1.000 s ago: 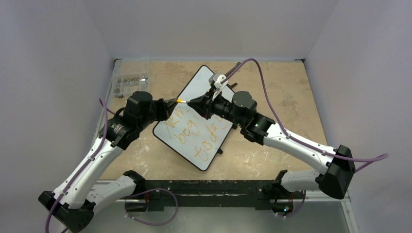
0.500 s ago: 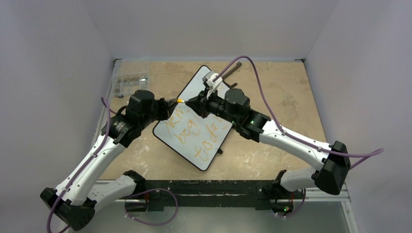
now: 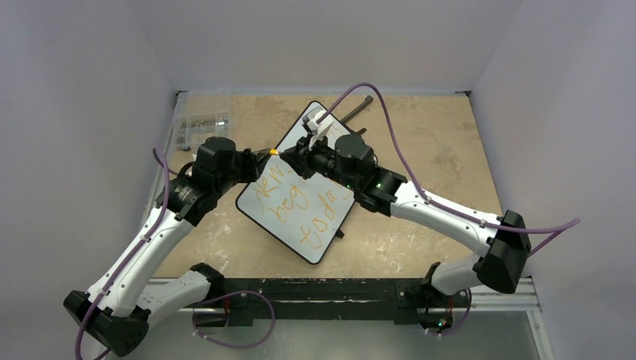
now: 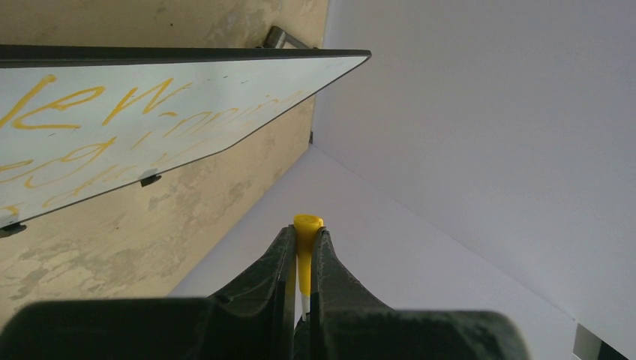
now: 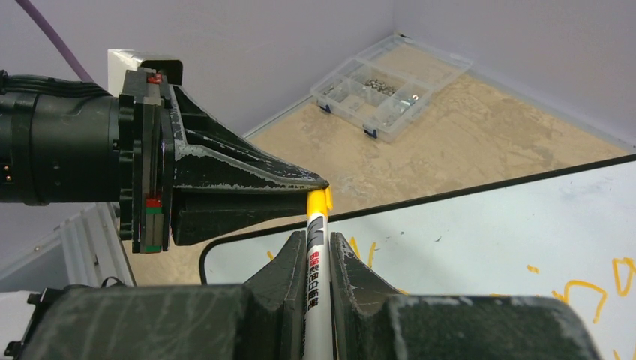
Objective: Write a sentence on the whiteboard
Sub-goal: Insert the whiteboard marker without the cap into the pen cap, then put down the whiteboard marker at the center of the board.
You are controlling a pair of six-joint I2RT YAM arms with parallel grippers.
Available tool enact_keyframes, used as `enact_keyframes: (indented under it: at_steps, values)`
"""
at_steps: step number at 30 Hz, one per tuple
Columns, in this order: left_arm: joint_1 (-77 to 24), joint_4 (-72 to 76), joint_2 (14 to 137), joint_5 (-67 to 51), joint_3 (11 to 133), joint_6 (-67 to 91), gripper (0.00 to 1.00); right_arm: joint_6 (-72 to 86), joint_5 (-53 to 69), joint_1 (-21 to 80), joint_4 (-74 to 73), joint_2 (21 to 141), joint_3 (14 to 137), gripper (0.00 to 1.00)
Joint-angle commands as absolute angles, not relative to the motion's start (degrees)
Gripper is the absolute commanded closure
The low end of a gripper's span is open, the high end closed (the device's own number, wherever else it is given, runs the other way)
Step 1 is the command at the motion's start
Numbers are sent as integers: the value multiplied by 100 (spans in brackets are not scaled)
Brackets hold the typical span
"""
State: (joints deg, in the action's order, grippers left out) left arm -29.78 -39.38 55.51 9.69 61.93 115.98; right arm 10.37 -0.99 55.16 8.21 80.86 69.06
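Observation:
The whiteboard (image 3: 296, 136) lies at an angle on the table, with the orange sentence (image 3: 294, 201) written on it in three slanted lines. Over its upper left edge both grippers meet tip to tip. My right gripper (image 3: 289, 159) is shut on the white barrel of the pen (image 5: 315, 285). My left gripper (image 3: 265, 155) is shut on the pen's yellow cap (image 5: 321, 199), which shows between its fingertips (image 4: 306, 229). Pen and cap are in line and touching. Below the left gripper I see the whiteboard (image 4: 225, 97) and its lettering (image 4: 75, 105).
A clear plastic parts box (image 3: 201, 124) sits at the back left of the table, also seen from the right wrist (image 5: 390, 90). A dark rod (image 3: 358, 107) lies behind the whiteboard. Grey walls close in on three sides.
My right arm has moved left with the pen, closing the gap to the left gripper. The left arm has barely moved.

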Motion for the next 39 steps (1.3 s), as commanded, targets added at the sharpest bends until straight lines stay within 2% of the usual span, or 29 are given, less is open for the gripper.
enact_keyframes:
  at_steps: [1, 12, 23, 35, 39]
  values:
    - [-3176, -2740, 5480, -281, 6215, 11189, 100, 1500, -392, 5624, 1119, 8486, 7178, 100]
    - [-3208, -2184, 5557, -613, 6178, 10805, 100, 3222, -933, 5616, 1146, 9117, 7681, 100]
    - [-3469, -1926, 5526, -441, 6153, 10689, 100, 4950, -1257, 5549, 915, 9679, 8103, 100]
    - [-3481, -2198, 5223, 133, 6109, 10458, 100, 4717, -1358, 5235, 1189, 8951, 7540, 100]
    - [-3480, -2310, 5103, 435, 6101, 10349, 86, 4551, -1458, 5083, 1088, 8646, 7379, 100]
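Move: The left fingers already pinch the yellow cap, its middle about 1 cm to their right, and the marker's middle is some 6 cm right and 2 cm back, level with them. From the right hand, which grips the marker, the cap lies about 4 cm left and 2 cm ahead at the same height. The whiteboard's middle is roughly 20 cm below the right hand, 6 cm to its right and 7 cm back. Carry both grippers forward together with the marker's end still in the cap, pressing it leftward, the left going about 3 cm while the right turns clockwise and tips down. Run the right on to some 6 cm forward, dipping slightly, then ease it back right and up; draw the almost shut left fingers back, right and up, off the cap. Keep the right grip on the marker. ##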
